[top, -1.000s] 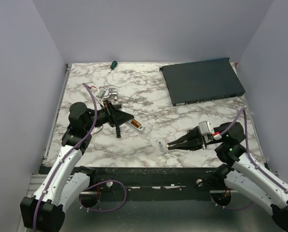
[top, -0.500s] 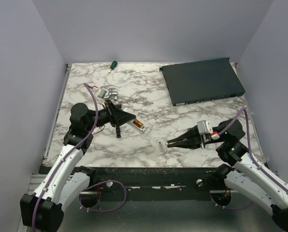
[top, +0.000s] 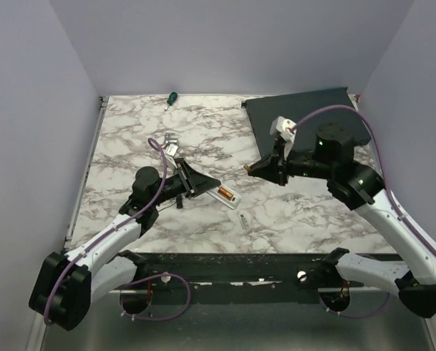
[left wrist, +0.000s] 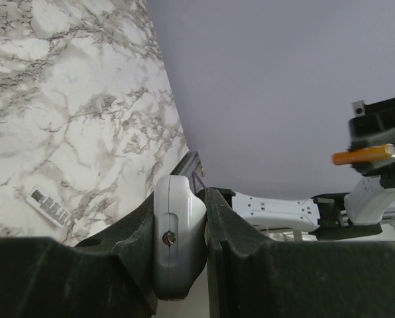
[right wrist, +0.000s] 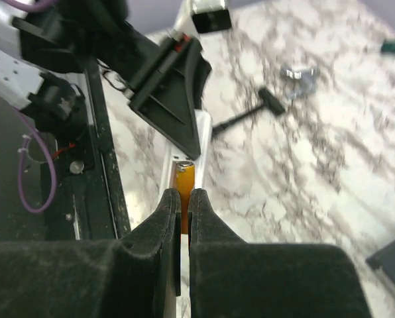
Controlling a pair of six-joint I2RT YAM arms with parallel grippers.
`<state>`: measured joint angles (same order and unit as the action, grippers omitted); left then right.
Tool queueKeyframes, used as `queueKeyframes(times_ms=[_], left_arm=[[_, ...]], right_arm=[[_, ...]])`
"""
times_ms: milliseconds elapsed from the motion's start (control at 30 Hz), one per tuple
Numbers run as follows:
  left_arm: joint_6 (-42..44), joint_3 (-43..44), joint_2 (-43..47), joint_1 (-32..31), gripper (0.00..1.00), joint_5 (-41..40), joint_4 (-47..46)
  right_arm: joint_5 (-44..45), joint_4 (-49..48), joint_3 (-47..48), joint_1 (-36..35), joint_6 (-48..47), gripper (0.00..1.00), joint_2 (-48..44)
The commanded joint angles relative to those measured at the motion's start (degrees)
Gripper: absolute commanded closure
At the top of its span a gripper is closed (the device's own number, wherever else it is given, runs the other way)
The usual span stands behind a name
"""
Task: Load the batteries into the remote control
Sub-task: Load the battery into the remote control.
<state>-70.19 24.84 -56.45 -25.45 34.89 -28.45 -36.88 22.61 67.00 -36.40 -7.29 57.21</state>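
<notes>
My left gripper point(top: 207, 186) is shut on the white remote control point(top: 227, 194), which sticks out to the right well above the marble table point(top: 130, 131). Something orange, seemingly a battery, shows in its open compartment. In the left wrist view the fingers point(left wrist: 234, 225) clamp the remote's rounded end point(left wrist: 177, 232). Raised up and to the right of the remote, my right gripper point(top: 256, 169) is shut on an orange battery point(right wrist: 184, 179). The battery pokes out past the fingertips point(right wrist: 169, 202) and points along the remote's white channel point(right wrist: 201, 142). The same battery point(left wrist: 363, 156) shows in the left wrist view.
A small white flat piece with dark marks point(top: 243, 220) lies near the front edge. A large dark flat box point(top: 306, 121) fills the back right. A green-handled screwdriver point(top: 171, 96) lies at the back edge. A silver bracket point(top: 170, 142) sits behind the left gripper.
My right arm has lifted from near the front edge and swung back toward the table's middle with the battery. The left gripper has carried the remote a little to the right.
</notes>
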Motion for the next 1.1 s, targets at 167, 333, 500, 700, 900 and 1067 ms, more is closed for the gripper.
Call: queueKeyframes(times_ms=[167,333,500,700,900,1067], left_arm=[[-10.57,-3.50,-3.68,-2.76,1.00,-7.22,-14.86],[-12.53,-3.71,-8.14,-5.33,1.00,-9.60,-19.65],[-15.45,-4.17,-12.78,-6.62,1.00,-8.29,-26.89],[-15.44,-4.10,-13.56,-8.18,1.00,-8.68,-28.30],[-15.49,-4.27,-13.69,-8.39,1.00,-8.34,-28.92],[-15.68,-4.73,-13.68,-8.47,1.00,-8.23,-29.70]], right_arm=[[13.32,32.04,14.27,-4.85,0.19,0.99,16.50],[18.76,32.72,15.85,-11.03,2.34,0.99,18.94],[23.80,34.50,16.91,-14.53,3.03,0.99,22.49],[29.07,34.81,18.97,-16.15,4.91,0.99,25.20],[31.43,35.59,20.95,-17.37,4.83,0.99,27.06],[32.23,36.49,22.29,-17.57,4.74,0.99,27.95]])
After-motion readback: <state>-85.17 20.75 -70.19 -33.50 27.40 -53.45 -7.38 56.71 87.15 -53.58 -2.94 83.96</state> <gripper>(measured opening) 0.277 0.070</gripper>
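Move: The remote's open battery compartment, held out by the left gripper, lies about 6 cm left of the right hand's loose battery, some 13 cm lower and 1 cm back; the already seated battery lies about 1 cm forward of the compartment's empty near slot. The cover on the table is about 2 cm back, 2 cm right and 32 cm below. From the left hand, the loose battery is some 9 cm right, 1 cm back and 12 cm up. The loose battery, still pinched in the right fingers, comes down about 12 cm and 2 to 3 cm left onto the compartment's empty near slot, swinging 2 cm forward, then back, on the way; the wrist turns some 45 degrees, tipping the fingers well downward. The left hand keeps its grip and carries the remote nearly 4 cm right to meet it, dipping slightly, then easing up, with a small roll. ##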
